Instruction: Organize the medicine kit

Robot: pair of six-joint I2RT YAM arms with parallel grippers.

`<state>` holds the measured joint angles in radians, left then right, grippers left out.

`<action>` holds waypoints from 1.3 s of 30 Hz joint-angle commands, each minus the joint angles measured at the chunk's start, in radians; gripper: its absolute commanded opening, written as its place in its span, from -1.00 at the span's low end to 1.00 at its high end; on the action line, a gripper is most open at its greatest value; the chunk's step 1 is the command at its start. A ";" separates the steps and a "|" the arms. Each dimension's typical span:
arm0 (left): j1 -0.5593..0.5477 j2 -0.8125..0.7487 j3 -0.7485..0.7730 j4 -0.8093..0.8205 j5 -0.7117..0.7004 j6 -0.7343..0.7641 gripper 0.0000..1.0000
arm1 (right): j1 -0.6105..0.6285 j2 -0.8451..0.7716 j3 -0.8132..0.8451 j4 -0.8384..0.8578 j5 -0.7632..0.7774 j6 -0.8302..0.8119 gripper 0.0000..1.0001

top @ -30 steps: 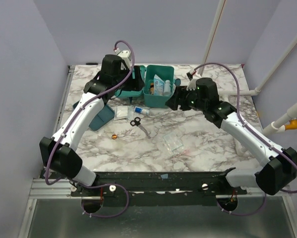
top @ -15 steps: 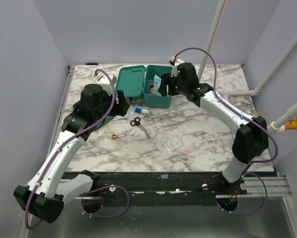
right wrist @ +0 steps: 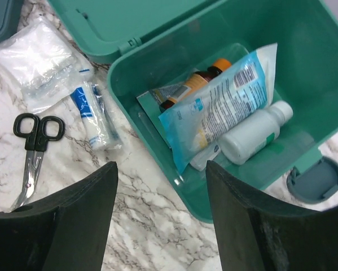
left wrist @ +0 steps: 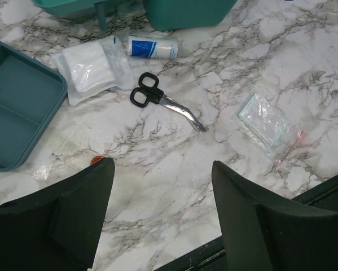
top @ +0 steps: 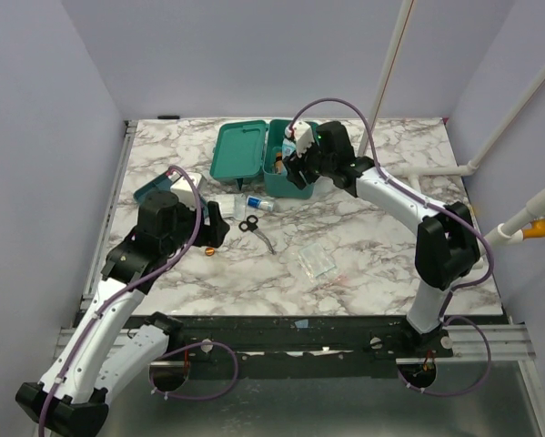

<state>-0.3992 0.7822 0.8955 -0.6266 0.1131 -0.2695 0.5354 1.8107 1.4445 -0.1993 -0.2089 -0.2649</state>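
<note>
The medicine kit, a teal box, stands open at the back centre with its lid folded out to the left. In the right wrist view the kit holds a brown bottle, a blue pouch and a white bottle. My right gripper hovers open and empty over the kit's front left edge. My left gripper is open and empty above bare table, left of the scissors.
On the table lie a gauze packet, a bandage roll, a clear plastic bag and a small orange item. A darker teal compartment tray sits at left. A grey latch is on the kit's rim.
My left arm has drawn back toward the near left, uncovering the lid. My right arm has swung left and now reaches over the open kit.
</note>
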 commanded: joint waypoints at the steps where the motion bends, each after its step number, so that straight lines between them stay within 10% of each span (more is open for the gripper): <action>1: 0.000 -0.052 -0.042 0.028 0.055 0.002 0.44 | 0.008 0.030 -0.004 0.042 -0.128 -0.211 0.34; 14: 0.000 -0.108 -0.151 0.124 0.064 -0.010 0.45 | 0.007 0.167 0.110 -0.042 -0.180 -0.327 0.24; 32: -0.001 -0.150 -0.179 0.126 0.086 -0.027 0.45 | 0.019 0.251 0.202 -0.097 -0.221 -0.241 -0.97; 39: -0.001 -0.147 -0.178 0.126 0.090 -0.028 0.45 | 0.056 0.266 0.198 -0.008 -0.185 -0.121 -0.99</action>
<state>-0.3992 0.6422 0.7250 -0.5201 0.1764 -0.2897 0.5583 2.0464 1.6356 -0.2668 -0.4046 -0.4747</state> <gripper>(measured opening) 0.725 0.016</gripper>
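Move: The green box's near rim is nearly under the right hand, roughly 1 cm ahead, 3 cm to its left and 5 cm below. On the table about 14 cm below that hand, the bandage roll lies some 9 cm left and 2 cm back, and the scissors 10 cm left and 9 cm back. The open lid is about 14 cm left and 7 cm ahead. From the left hand the near rim is roughly 20 cm ahead and 16 cm right, 11 cm lower. Swinging left while turning some 15 degrees counter-clockwise, the right hand sinks about 5 cm over the green box's near wall, then closes from wide open and pinches the rim, one finger inside the box and one outside. Keeping level, it draws the rim a little farther left, about 5 cm left in all. The empty left hand settles some 2 cm down and slightly back. ##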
